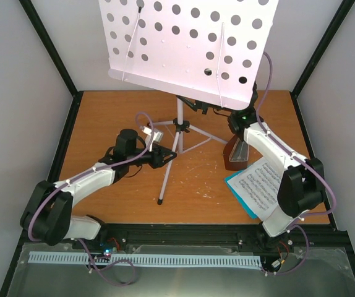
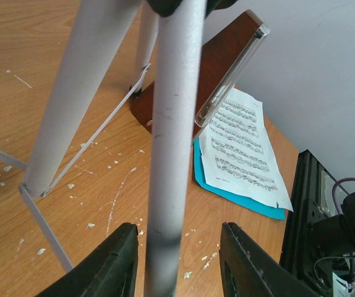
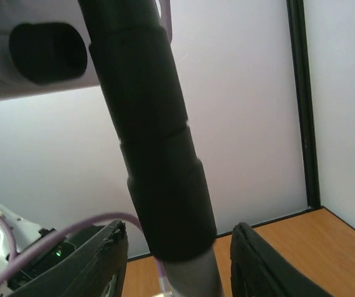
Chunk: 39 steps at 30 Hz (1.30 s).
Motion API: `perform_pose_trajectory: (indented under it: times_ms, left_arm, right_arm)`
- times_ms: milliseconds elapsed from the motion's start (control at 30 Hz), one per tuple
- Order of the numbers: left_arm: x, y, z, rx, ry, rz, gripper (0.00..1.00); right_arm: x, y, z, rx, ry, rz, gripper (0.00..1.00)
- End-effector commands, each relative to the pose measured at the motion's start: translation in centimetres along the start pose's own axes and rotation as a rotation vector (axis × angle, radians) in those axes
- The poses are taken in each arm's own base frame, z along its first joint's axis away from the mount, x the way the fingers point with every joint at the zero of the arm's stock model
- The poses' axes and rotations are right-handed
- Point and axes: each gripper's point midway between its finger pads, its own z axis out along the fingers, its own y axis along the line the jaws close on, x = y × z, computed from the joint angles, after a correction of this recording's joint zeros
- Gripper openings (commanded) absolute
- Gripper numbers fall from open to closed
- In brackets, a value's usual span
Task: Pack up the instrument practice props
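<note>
The silver-white music stand [image 1: 179,124] stands mid-table, its perforated desk [image 1: 190,43] tilted overhead. My left gripper [image 1: 167,154] is open around the stand's front leg [image 2: 171,154]. The leg lies close to the left finger, with a gap on the right. My right gripper [image 1: 233,120] is open around the black sleeve [image 3: 156,142] of the stand's upper pole under the desk, not touching it. The brown metronome [image 1: 236,156] stands right of the stand and also shows in the left wrist view [image 2: 221,68]. White sheet music [image 1: 265,182] lies on the teal booklet [image 1: 242,192] by the right arm.
The stand's other legs [image 1: 205,136] spread across the wooden table [image 1: 115,117]. White walls with black frame posts [image 1: 47,43] enclose the table. A black rail [image 1: 183,232] runs along the near edge. White flecks and scratches mark the wood [image 2: 122,192].
</note>
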Motion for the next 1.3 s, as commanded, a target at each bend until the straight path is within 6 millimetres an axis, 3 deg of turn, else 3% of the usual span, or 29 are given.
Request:
perform_pose_trajectory:
  times_ms: [0, 133, 267, 400, 967, 1133, 1267]
  left_arm:
    - [-1.9, -0.7, 0.6, 0.031, -0.037, 0.080, 0.34]
    - [-1.8, -0.3, 1.0, 0.023, -0.033, 0.086, 0.19]
    - [-1.7, 0.4, 1.1, -0.003, -0.035, 0.094, 0.01]
    - [-2.0, 0.2, 0.1, -0.036, -0.087, 0.138, 0.00]
    - [-8.0, -6.1, -7.4, -0.091, -0.409, 0.454, 0.00]
    - [-8.2, -8.1, -8.0, -0.019, -0.430, 0.521, 0.00]
    - [-7.1, -7.7, -7.6, -0.014, -0.412, 0.513, 0.00]
  right_arm:
    - [0.4, 0.7, 1.4, -0.032, 0.066, -0.053, 0.44]
    - [0.3, 0.8, 1.7, -0.032, 0.077, -0.077, 0.36]
    - [0.2, 1.2, 2.0, -0.051, 0.084, -0.086, 0.19]
    - [0.3, 2.4, 2.5, -0.075, 0.087, -0.103, 0.03]
    - [1.5, 8.9, 3.9, -0.136, 0.089, -0.180, 0.03]
    - [2.6, 10.9, 3.8, -0.152, 0.110, -0.179, 0.03]
    - [3.7, 11.1, 3.3, -0.123, 0.108, -0.170, 0.03]
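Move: The front tripod leg stands between the left hand's open fingers, about 2 cm to the right, 1 cm ahead and 1 cm below. The leg hub is some 9 cm ahead, 3 cm right and 6 cm higher; the metronome is roughly 22 cm right, level ahead, 12 cm lower. From the right hand, the stand's black post is about 2 cm left, level ahead and in height, with the hub roughly 20 cm below that grip. Shut the left gripper on the front tripod leg and the right one on the black post. Then raise the leg some 6 cm, easing it back and a little left while the left hand rolls about 25 degrees, its top leaning back. With the right hand, draw the post about 7 cm back towards the base, left as well and slightly down. ##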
